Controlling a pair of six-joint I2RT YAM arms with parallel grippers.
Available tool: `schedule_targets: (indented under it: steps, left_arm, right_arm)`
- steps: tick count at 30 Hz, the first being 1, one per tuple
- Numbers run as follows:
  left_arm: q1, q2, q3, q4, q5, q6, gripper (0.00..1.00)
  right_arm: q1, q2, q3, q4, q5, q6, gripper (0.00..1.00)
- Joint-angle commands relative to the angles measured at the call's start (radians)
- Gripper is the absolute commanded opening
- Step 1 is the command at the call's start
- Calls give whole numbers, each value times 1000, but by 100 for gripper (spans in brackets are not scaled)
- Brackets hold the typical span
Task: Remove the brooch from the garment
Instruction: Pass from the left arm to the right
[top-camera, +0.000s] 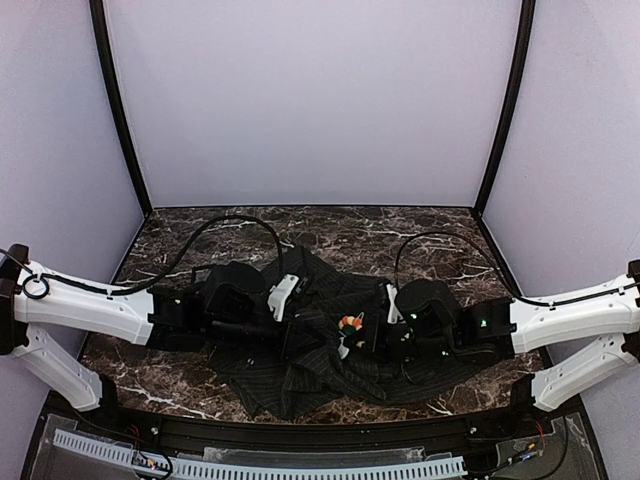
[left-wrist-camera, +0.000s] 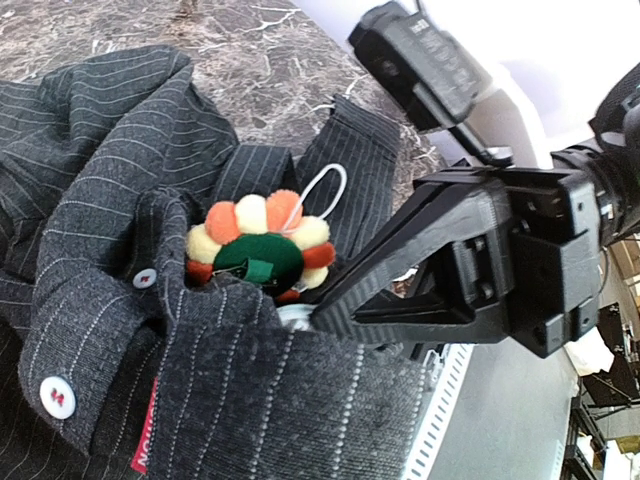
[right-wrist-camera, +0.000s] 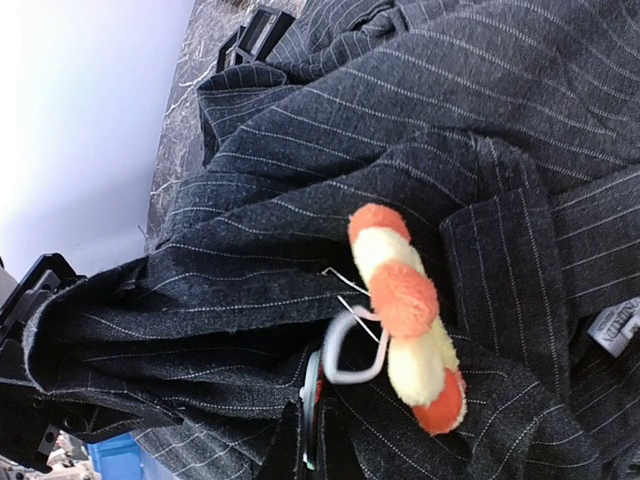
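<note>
The brooch (top-camera: 350, 323), a small pom-pom flower with a green centre (left-wrist-camera: 258, 248), sits on the dark pinstriped garment (top-camera: 300, 385) bunched at the table's middle. The right wrist view shows the brooch (right-wrist-camera: 405, 315) edge-on, with a white loop and thin wire pin at its back. My right gripper (right-wrist-camera: 310, 405) is shut just below it on a thin pale disc (right-wrist-camera: 313, 366) at a garment fold; whether the disc is a button or part of the brooch I cannot tell. Its tip (left-wrist-camera: 325, 315) touches the fabric beside the brooch. My left gripper (top-camera: 300, 335) is hidden under lifted fabric (left-wrist-camera: 300, 400).
The garment lies on a dark marble table (top-camera: 400, 230) enclosed by white walls and black corner posts. A white slotted cable rail (top-camera: 300, 465) runs along the near edge. White buttons (left-wrist-camera: 57, 397) and a white label (right-wrist-camera: 612, 325) show on the cloth.
</note>
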Motion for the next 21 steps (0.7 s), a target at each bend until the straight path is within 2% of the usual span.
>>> schedule_targets:
  steps: [1,5,11,15,18,20,21]
  left_arm:
    - [-3,-22,-5,-43,-47,-21,1]
    - [-5,-17,-6,-60,-63,-26,1]
    - [-3,-29,-14,-60,-62,-23,8]
    - [-3,-53,-13,-75,-59,15,25]
    - [-4,-91,0,-154,-110,73,37]
    - [-3,-131,8,-185,-145,110,49]
    - [-3,-158,8,-191,-154,123,58]
  right_arm:
    - [-13,-1,37,-61,46,-71,0]
    - [-28,-18,41,-40,30,-158,0]
    - [-65,-92,22,-19,4,-334,0]
    - [-122,-138,21,-15,-117,-490,0]
    - [-166,-160,36,-51,-235,-584,0]
    - [-193,-171,39,-54,-313,-632,0]
    - [-206,-177,35,-45,-350,-647,0]
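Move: The right fingers have the rim of the white disc pinched between them, at the hand point. From that hand the flower with the white loop lies about 4 cm ahead and 2 cm lower, and the cloth fold in the left fingers about 6 cm to the left, 1 cm back and 3 cm higher. For the left hand, which holds that fold, the disc is some 6 cm to the right, 1 cm ahead and 3 cm lower. The right hand keeps its pinch on the white disc and draws it up about 5 cm, slowly at first and then faster, while easing forward and to the right, away from the left hand, its fingers tipping up and swinging counter-clockwise by some 20 degrees in all. The left hand, shut on the garment fold, first follows down about 1 cm, then spreads its fingers to nearly half open to free the cloth and starts back to its left. ##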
